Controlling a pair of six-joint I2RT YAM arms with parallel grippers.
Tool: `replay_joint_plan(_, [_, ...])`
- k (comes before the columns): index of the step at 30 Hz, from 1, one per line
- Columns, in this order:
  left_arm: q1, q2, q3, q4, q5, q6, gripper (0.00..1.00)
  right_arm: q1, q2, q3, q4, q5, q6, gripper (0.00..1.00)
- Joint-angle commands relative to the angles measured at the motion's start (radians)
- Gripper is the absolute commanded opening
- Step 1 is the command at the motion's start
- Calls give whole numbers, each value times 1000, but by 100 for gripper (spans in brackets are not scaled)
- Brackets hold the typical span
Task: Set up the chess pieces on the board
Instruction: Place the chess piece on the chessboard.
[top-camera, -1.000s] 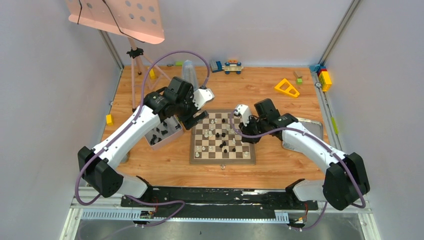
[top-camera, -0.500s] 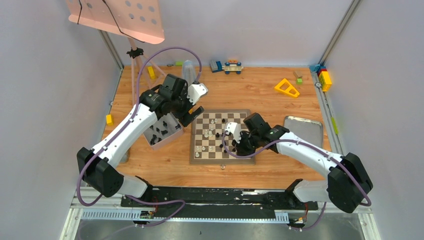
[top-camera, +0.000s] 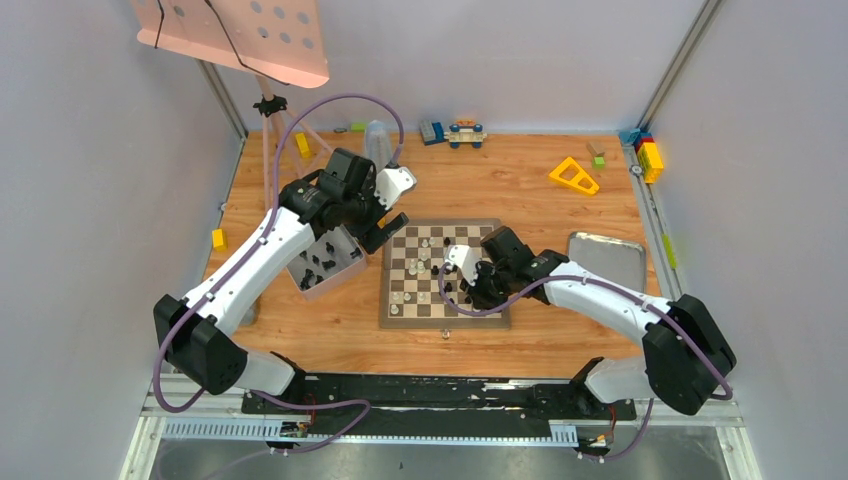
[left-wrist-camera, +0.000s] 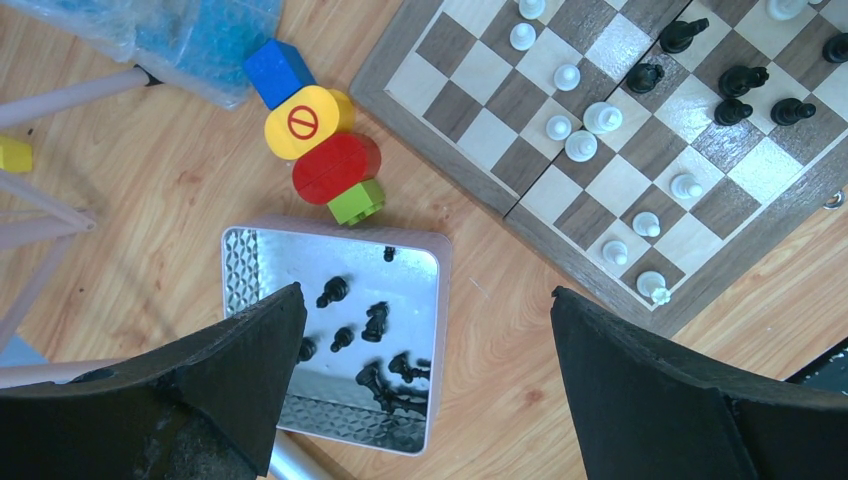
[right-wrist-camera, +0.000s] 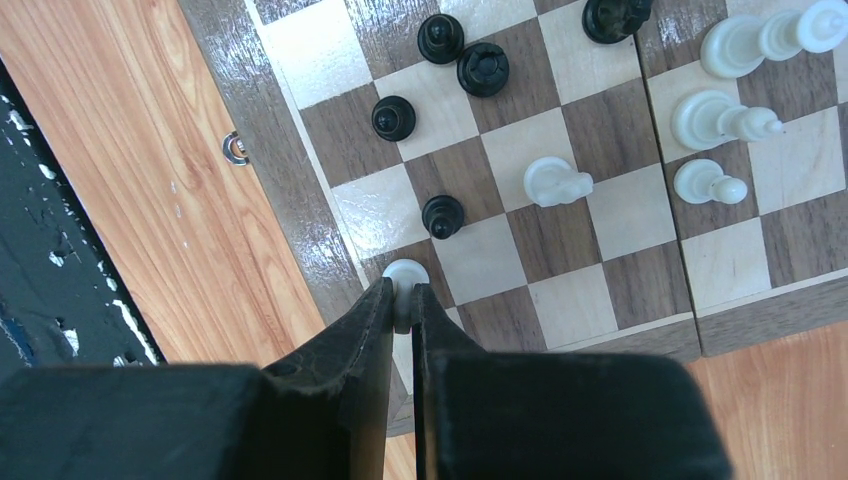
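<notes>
The board (top-camera: 445, 320) lies at the table's middle, with white chess pieces (left-wrist-camera: 600, 118) and black chess pieces (left-wrist-camera: 742, 80) scattered over it. My right gripper (right-wrist-camera: 403, 292) is shut on a small white piece (right-wrist-camera: 405, 272), low over a dark square by the board's near border (right-wrist-camera: 300, 200). A black pawn (right-wrist-camera: 442, 215) stands just beyond it. My left gripper (left-wrist-camera: 428, 292) hangs wide open and empty, above the right rim of a small metal box (left-wrist-camera: 250, 262). Several black pieces (left-wrist-camera: 378, 322) lie in that box. From above, the left gripper (top-camera: 385, 232) is off the board's far left corner.
A stack of toy blocks (left-wrist-camera: 325, 150) lies between the small box and the board. A grey metal tray (top-camera: 605, 262) sits right of the board. A tripod stand (top-camera: 270, 140), a yellow wedge (top-camera: 573, 175) and more blocks (top-camera: 455, 131) occupy the back of the table.
My right arm has swung left and nearer across the board with the white piece. My left arm has barely moved, jaws still wide open.
</notes>
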Motion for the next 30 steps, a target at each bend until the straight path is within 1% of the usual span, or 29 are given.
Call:
replay_joint_plan(1, [4,-46,-1,42,3,-7,100,7,-3,-13,35,22,-20,2])
replay_joint_plan(9, [4,-44,-11,47,2,-6,100,7,-11,-22,20,13,-27,3])
replay_joint_plan(13, [4,-46,-14,49,2,-8,100,6,-6,-24,21,15,-22,6])
replay_joint_plan(15, [4,-46,-15,49,5,-8,100,7,-2,-24,21,15,-19,11])
replay_joint_plan(20, [5,-53,-17,47,2,-7,100,7,-7,-14,21,23,-8,34])
replay_joint_plan(23, [4,-57,-20,48,-1,-7,100,7,-20,8,16,31,-3,43])
replay_joint_plan(26, [5,-61,-24,51,-6,-5,100,6,-28,46,17,35,17,48])
replay_joint_plan(30, [4,-68,-26,52,-10,-5,100,-2,-2,109,27,46,65,48])
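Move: The right hand still holds a white chess piece; its place, the near-edge square beside the right corner square, lies under the fingers, about 1 cm to the right and 3 cm below the hand. At piece height, some 2 cm down, the white corner piece stands level and 3 cm right, the nearest black pawn 2 cm ahead and 1 cm left, a white piece 5 cm ahead, 1 cm left. From the left hand that square is about 11 cm back, 20 cm right and 17 cm below. The right hand eases the held white piece just under 1 cm down and to the right onto the near-edge square between the corner piece and the black pawn, then stays there with its wrist practically still. Its fingers open from their pinch to about half, letting go of the piece, and at the very end the hand starts to lift off, roughly 1 cm up with a slight shift forward and left, the piece still between the parted fingers. ##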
